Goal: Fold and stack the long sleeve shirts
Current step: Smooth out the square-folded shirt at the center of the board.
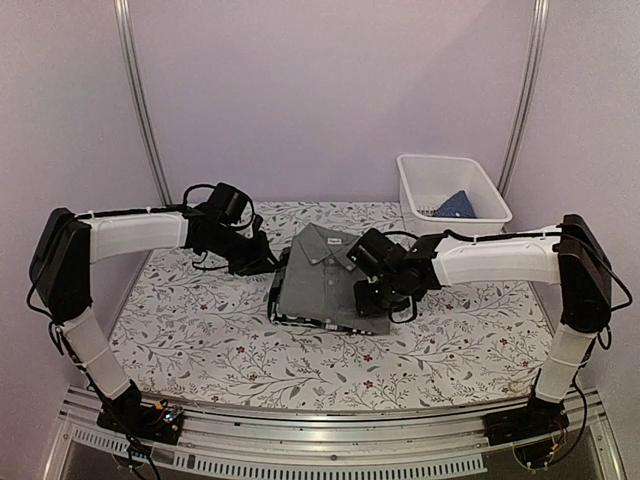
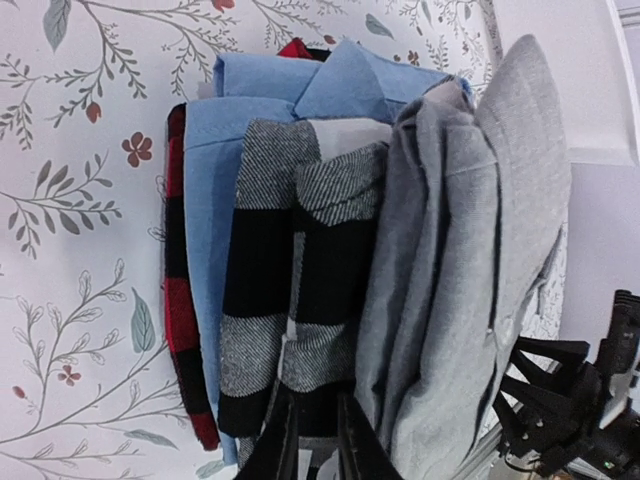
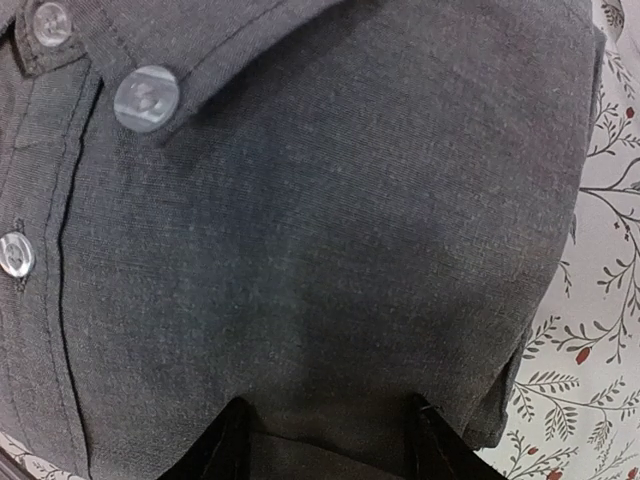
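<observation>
The long sleeve shirts lie folded in one stack at mid-table, with the plain grey button-up (image 1: 320,275) on top. From the side, the left wrist view shows the layers: grey (image 2: 470,250), black-and-white checked (image 2: 300,250), pale blue (image 2: 215,200). My left gripper (image 1: 265,262) is at the stack's left edge. Its jaws (image 2: 318,400) stand a narrow gap apart, open, with checked cloth beyond them. At the stack's right edge, my right gripper (image 1: 372,300) is part open and sits low over the grey shirt (image 3: 330,230).
A red-and-black checked shirt (image 2: 180,300) lies at the bottom of the stack. A white basket (image 1: 490,195) at the back right holds a blue cloth (image 1: 455,205). A floral cloth (image 1: 200,330) covers the table.
</observation>
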`<state>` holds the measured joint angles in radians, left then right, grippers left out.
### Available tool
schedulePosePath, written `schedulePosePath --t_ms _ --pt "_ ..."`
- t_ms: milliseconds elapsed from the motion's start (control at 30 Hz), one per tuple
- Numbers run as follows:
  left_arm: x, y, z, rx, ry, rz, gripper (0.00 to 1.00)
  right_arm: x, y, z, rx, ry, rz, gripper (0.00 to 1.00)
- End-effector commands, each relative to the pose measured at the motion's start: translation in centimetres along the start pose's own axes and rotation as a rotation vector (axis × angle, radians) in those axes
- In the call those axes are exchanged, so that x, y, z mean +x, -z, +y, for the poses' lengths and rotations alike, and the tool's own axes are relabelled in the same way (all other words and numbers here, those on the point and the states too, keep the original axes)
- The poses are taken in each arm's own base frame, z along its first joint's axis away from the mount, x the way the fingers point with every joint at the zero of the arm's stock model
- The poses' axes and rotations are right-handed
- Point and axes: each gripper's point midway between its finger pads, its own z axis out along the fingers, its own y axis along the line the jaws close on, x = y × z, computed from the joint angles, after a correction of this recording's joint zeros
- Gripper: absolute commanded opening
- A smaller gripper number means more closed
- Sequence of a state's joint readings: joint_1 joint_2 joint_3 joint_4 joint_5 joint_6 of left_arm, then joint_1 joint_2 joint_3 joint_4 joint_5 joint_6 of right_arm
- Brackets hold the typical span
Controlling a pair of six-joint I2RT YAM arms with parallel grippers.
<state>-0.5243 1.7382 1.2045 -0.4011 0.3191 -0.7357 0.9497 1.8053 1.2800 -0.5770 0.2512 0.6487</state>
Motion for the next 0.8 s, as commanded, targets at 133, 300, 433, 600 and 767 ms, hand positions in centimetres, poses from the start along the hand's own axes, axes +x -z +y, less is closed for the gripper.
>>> schedulePosePath --t_ms 133,300,433,600,767 --pt "-2.0 3.7 -3.5 0.011 -0.116 -0.093 0.21 -2.1 2.5 -0.1 -0.048 -0.062 -0.085 0.57" --pt "-1.6 4.7 -6.5 0.036 -0.182 -0.117 0.25 -3.4 5.1 -4.1 -0.026 -0.156 -0.161 0.73" --pt "-0.7 4.7 -9.4 0.078 -0.233 -0.113 0.3 -4.3 5.5 -6.2 -0.12 -0.242 -0.198 0.89" --pt "0.7 4.3 -11.9 0.121 -0.274 -0.09 0.37 -5.4 5.1 -5.5 -0.387 -0.284 -0.237 0.99" --pt "1.1 5.0 -12.8 0.152 -0.289 -0.097 0.44 -6.7 3.2 -5.6 -0.521 -0.356 -0.285 0.99"
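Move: The gray shirt, lying askew on the folded plaid stack, has its middle about 12 cm to the left hand's right, 1 cm ahead and 4 cm below; its collar is some 9 cm ahead and 11 cm right of that hand. From the right hand, the shirt's middle is roughly 7 cm ahead, 7 cm left and 2 cm below. The white bin stands about 24 cm ahead and 20 cm right of the right hand. From the gray shirt's near right part the right fingers come up after a brief stay low, swing about 8 cm right and some 4 cm forward to just off its right edge, dipping late and ending 3 cm higher, rolling about 25 degrees left side up and opening wide. The left hand climbs 9 cm from the stack's left edge, moving right towards the collar and slightly back, tipping its fingers up a little and opening partway. ##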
